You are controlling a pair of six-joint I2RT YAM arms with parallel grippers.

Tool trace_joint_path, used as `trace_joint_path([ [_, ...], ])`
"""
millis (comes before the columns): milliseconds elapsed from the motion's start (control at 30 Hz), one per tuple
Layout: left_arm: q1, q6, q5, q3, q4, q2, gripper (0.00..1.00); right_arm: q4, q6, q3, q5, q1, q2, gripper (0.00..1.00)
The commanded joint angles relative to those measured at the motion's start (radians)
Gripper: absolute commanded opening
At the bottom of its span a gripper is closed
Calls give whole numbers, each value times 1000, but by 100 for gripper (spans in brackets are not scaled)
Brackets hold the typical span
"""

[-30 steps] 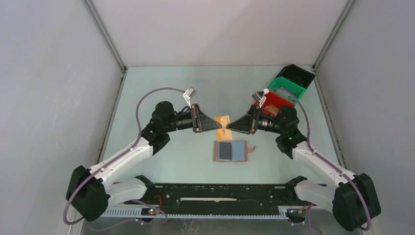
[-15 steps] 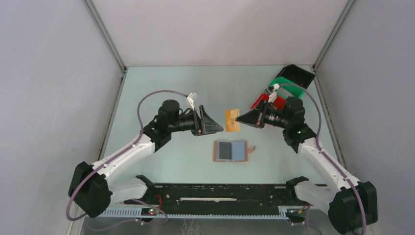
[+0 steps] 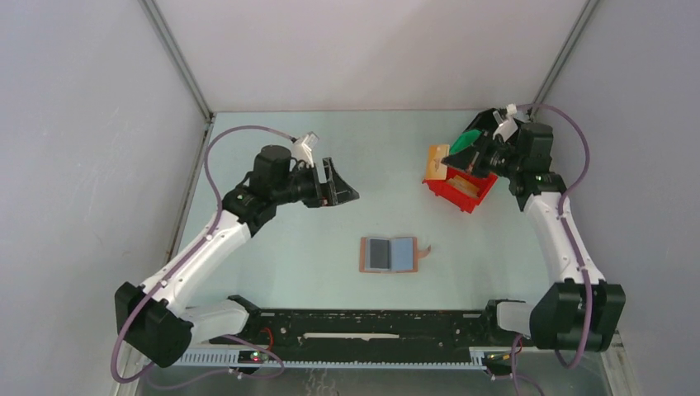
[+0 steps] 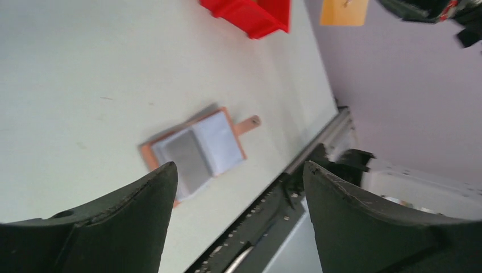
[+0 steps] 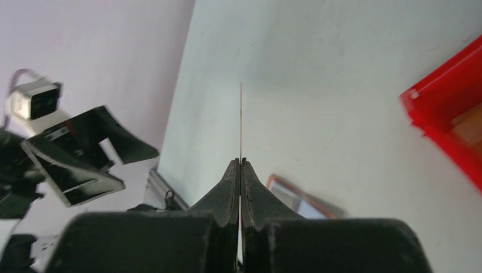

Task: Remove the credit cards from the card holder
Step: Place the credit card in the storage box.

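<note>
The card holder (image 3: 388,253) lies open on the table, brown-rimmed, with a dark grey card face in its left half and pale blue-grey lining on the right; it also shows in the left wrist view (image 4: 196,151). My right gripper (image 3: 450,157) is shut on a tan credit card (image 3: 435,163), held upright over the near-left corner of the red bin (image 3: 458,194). In the right wrist view the card (image 5: 241,119) is an edge-on line rising from the pinched fingertips (image 5: 240,161). My left gripper (image 3: 338,191) hangs open and empty, up and left of the holder (image 4: 239,166).
A green bin (image 3: 468,140) peeks out behind the red bin at the back right, mostly covered by my right arm. Something tan lies inside the red bin (image 5: 449,131). The black rail (image 3: 371,322) runs along the near edge.
The left gripper opened, let go of the tan card and drew back to the left. The right gripper shut on the card and carried it back and right, over the red bin.
</note>
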Motion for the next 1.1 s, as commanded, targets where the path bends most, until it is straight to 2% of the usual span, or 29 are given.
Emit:
trace_joint_path([
  [0,23,196,-189,126,-162,8,86,-36,-142,143,37,-30,113,0],
  [100,44,276,-250,147,-188,4,86,-63,-212,246,84,-23,216,0],
  [200,49,293,-337,111,-119,-26,86,-209,-362,414,170,-6,313,0],
  [400,50,281,-423,57,65,-74,86,-635,-738,822,343,38,558,0],
  [533,49,365,-481,90,58,-68,86,-746,-882,953,432,80,671,0],
  [800,51,502,-551,122,109,-29,86,-772,-955,966,446,72,714,0],
  [933,53,533,-558,183,109,29,86,-811,-1022,933,314,29,723,0],
  [1067,59,535,-553,249,113,100,86,-822,-1030,908,329,11,758,0],
])
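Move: The red box for the gold card sits some 10 cm ahead of the right hand, about 8 cm to its right and 23 cm below. The green box is about 20 cm ahead, 15 cm right, equally low; the card holder lies 11 cm back, 13 cm left, 26 cm below. From the left hand the red box is roughly 18 cm ahead, 31 cm right and 22 cm down. Keep the gold card pinched in the right gripper and carry it forward about 14 cm, drifting 7 cm right towards the red box; then ease back 2 cm while sinking some 7 cm, rolling the wrist nearly 50 degrees so the fingers point steeply down. Bring the open, empty left gripper forward and left, rising slightly, fingers swinging counter-clockwise to point forward, clear of the boxes. ##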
